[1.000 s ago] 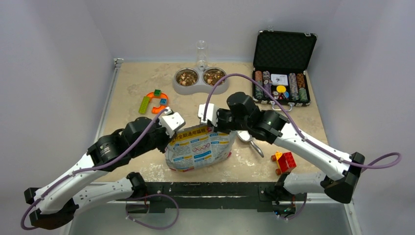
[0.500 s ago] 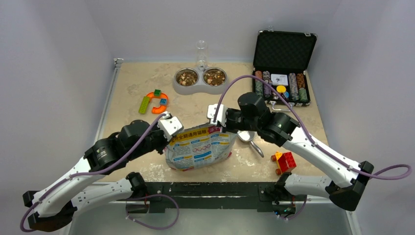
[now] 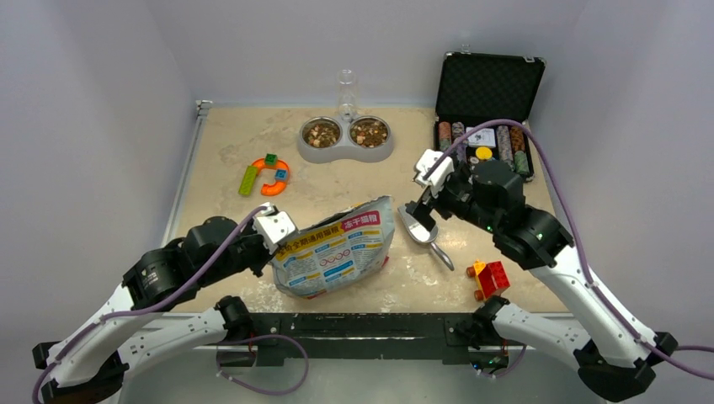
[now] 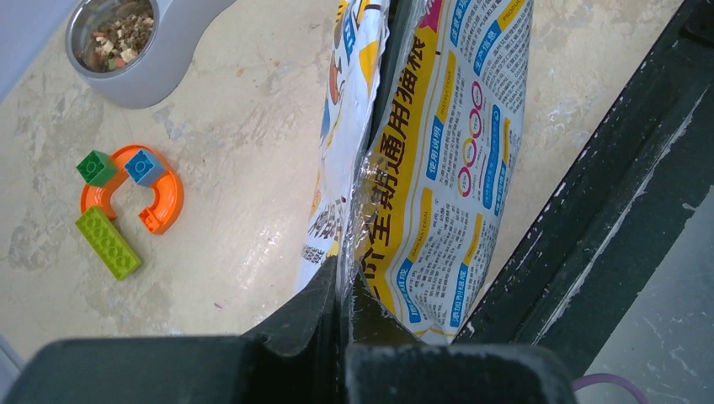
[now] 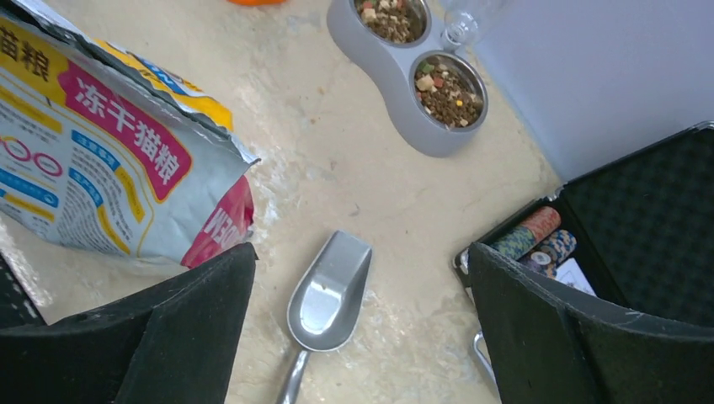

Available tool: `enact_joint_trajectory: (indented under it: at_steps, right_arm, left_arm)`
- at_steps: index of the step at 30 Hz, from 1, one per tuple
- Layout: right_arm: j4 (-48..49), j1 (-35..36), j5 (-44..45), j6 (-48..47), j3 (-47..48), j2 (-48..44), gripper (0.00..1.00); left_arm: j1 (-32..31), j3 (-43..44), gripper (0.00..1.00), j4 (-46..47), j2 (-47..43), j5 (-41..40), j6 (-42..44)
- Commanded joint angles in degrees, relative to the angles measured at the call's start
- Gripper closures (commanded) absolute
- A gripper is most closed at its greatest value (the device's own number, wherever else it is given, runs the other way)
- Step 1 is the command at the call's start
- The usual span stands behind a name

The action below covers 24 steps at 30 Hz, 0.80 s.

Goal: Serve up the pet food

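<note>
Pet food, small brown kibble (image 3: 322, 132), fills both cups of the grey double bowl (image 3: 345, 151) at the back of the table; it also shows in the right wrist view (image 5: 446, 93). The printed foil bag (image 3: 337, 248) leans near the front edge. My left gripper (image 3: 282, 238) is shut on the bag's left edge, and the foil (image 4: 446, 151) is pinched between its jaws (image 4: 345, 273). My right gripper (image 3: 418, 200) hangs open, holding nothing, above a metal scoop (image 5: 330, 295) lying on the table to the right of the bag (image 5: 109, 168).
An open black case of poker chips (image 3: 484, 151) stands at the back right. Orange and green toy pieces (image 3: 265, 174) lie at the left, and red and yellow bricks (image 3: 490, 276) at the front right. A clear bottle (image 3: 347, 93) stands behind the bowl. A black rail (image 3: 362, 324) edges the front.
My right gripper let go of the bag's top, opened, and swung right to above the scoop. My left gripper drew the bag's edge down and left, so the bag tilted.
</note>
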Motion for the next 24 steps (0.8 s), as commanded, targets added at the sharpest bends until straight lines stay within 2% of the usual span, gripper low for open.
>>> enact_joint_trajectory:
  at_steps: [1,4,9,13,18,24]
  right_arm:
    - [4.1,-1.9,-7.7,9.9,-1.4,-1.1,0.02]
    - [7.3,-6.7,-23.4,13.9,-2.1,0.0,0.07]
    - [14.1,-13.1,-38.9,17.3,-5.1,3.0,0.14]
    - [15.8,-13.2,-44.6,16.0,-4.7,5.3,0.15]
    - [13.6,-13.2,-47.7,14.0,-2.7,9.4,0.19]
    - [19.5,-13.1,-47.8,15.2,-5.7,10.0,0.25]
  left_arm:
    - [0.8,3.9,1.00,1.1,-0.9,-3.0,0.2]
    - [0.8,3.4,1.00,1.6,-1.1,-2.4,-1.1]
    - [0.8,3.2,0.97,1.1,-1.2,-3.9,-5.5]
    - [0.8,2.9,0.89,0.5,-1.6,-5.1,-10.0]
    - [0.8,4.2,0.71,-4.1,-1.2,-7.8,-15.1]
    - [0.8,4.0,0.70,-6.3,-2.0,-8.8,-18.2]
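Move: The bag's right top corner, free now, lies some 8 cm to the right hand's left, 3 cm back and about 6 cm below; the scoop is roughly 5 cm ahead, 2 cm right and 30 cm down on the table, and the bowl stand 29 cm ahead, 15 cm left and 28 cm down. The left hand is still shut on the bag's left top corner, with the right top corner about 24 cm to its right, 8 cm ahead and level. The right hand, already wide open, swings back leftward about 7 cm and sinks some 3 cm towards the bag's right top corner, turning counter-clockwise and tipping its fingers down by some 25 degrees each while they narrow a little but stay well open. The left hand first holds the left top corner in place, then opens to about a third and loosens its pinch, easing a centimetre or two to its left as it turns slightly counter-clockwise, with the bag's edge still lying between the parted fingers. ##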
